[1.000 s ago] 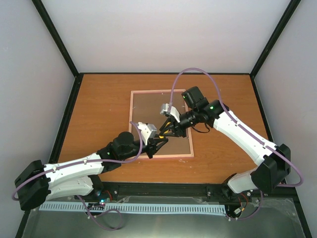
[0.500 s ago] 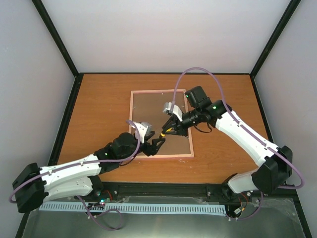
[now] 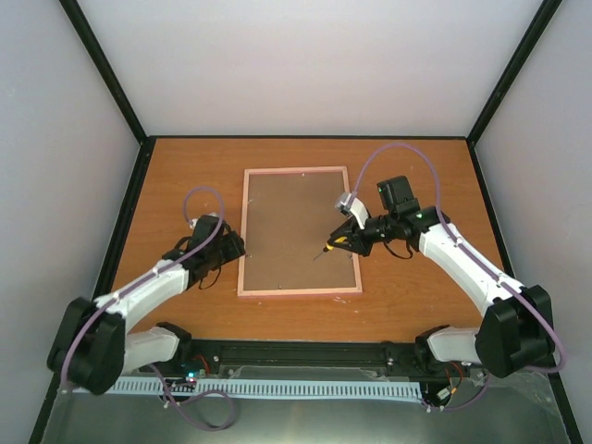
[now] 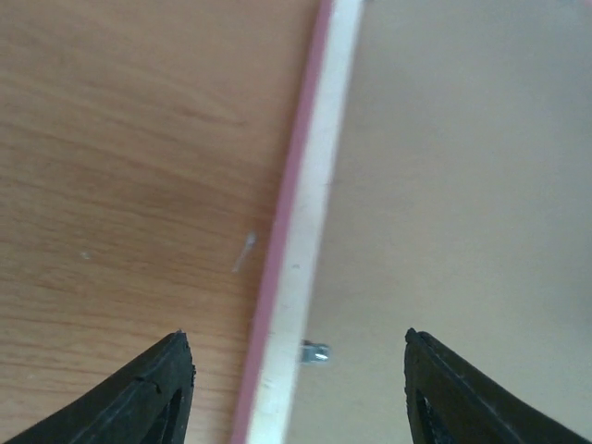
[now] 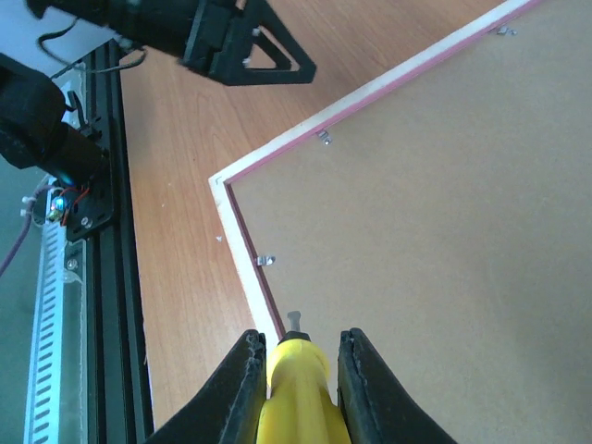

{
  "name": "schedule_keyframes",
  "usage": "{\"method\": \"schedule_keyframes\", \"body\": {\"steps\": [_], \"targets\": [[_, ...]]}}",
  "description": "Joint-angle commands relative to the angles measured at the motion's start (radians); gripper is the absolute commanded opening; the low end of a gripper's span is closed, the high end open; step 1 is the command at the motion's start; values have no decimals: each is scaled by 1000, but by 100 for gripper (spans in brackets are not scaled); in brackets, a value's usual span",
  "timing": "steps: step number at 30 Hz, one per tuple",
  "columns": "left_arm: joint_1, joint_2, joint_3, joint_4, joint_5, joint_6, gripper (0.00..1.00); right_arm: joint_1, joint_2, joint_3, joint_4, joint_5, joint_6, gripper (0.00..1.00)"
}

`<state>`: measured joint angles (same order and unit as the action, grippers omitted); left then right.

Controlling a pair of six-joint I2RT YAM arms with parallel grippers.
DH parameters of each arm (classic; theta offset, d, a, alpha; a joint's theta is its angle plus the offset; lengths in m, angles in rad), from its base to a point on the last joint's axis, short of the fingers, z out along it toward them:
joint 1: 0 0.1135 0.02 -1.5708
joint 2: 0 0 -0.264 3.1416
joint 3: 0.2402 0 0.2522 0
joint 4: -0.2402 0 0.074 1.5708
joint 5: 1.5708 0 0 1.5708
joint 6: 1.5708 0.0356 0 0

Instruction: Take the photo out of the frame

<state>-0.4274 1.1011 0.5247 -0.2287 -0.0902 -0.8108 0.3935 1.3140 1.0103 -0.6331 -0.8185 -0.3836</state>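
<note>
The frame [image 3: 242,231] lies face down on the table, its thin pink border around a plain brown backing board [image 3: 291,231]. The photo is hidden beneath that board. My right gripper [image 3: 344,239] is shut on a yellow-handled screwdriver [image 5: 296,388], whose metal tip [image 3: 319,252] hangs over the board near the frame's lower right. In the right wrist view, the frame's near rail [image 5: 242,254] and a small metal tab [image 5: 265,261] lie just ahead of the tip. My left gripper [image 4: 295,335] stands open, straddling the frame's left rail [image 4: 305,213] above another tab [image 4: 315,352], holding nothing.
A black aluminium rail [image 5: 97,213] runs along the table's near edge, with white cable ducting beside it. Black posts and pale walls enclose the table [image 3: 416,305]. Purple cables loop above both arms. More metal tabs [image 5: 324,139] line the frame's inner edge.
The two grippers had met over the frame's lower middle. My left gripper opened and pulled back left to the frame's left rail. My right arm drew back right, keeping the screwdriver.
</note>
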Motion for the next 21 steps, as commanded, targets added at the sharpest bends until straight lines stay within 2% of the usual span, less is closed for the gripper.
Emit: {"method": "schedule_keyframes", "body": {"steps": [1,5,9,12,18,21], "targets": [[93,153,75,42,103,37,61,-1,-53,-53,87,-4,2,3],[161,273,154,60,138,106,57,-1,-79,-83,98,-24,2,3],[165,367,220,113,215,190,56,-1,-82,-90,105,-26,-3,3],[165,427,259,106,210,207,55,-1,-79,-93,108,-27,-7,3],[165,504,312,105,163,239,40,-1,-76,-96,108,-32,-17,3],[165,532,320,115,164,250,38,-1,-80,-102,105,-32,-23,3]]}}
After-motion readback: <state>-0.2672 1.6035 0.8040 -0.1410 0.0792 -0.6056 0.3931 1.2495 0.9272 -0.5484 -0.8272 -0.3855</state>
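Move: Just below the left hand runs the photo frame's left rail. The middle of that rail, where the hand is heading, lies about 9 cm ahead, level sideways and some 7 cm lower. The near clip sits roughly 1 cm ahead and 1 cm right, the far clip about 16 cm ahead and 1 cm right, both also about 7 cm down. From the right hand, the rail's middle is some 25 cm left, 11 cm ahead and 16 cm below. Sinking about 4 cm first, the left hand then travels forward along the frame's left rail, some 8 cm in all, from over the near clip to the stretch between the two clips. Its fingers tip slightly steeper and narrow from well open to under half open, one on each side of the rail. The right hand keeps its grip on the screwdriver, held nearly still above the backing board. ##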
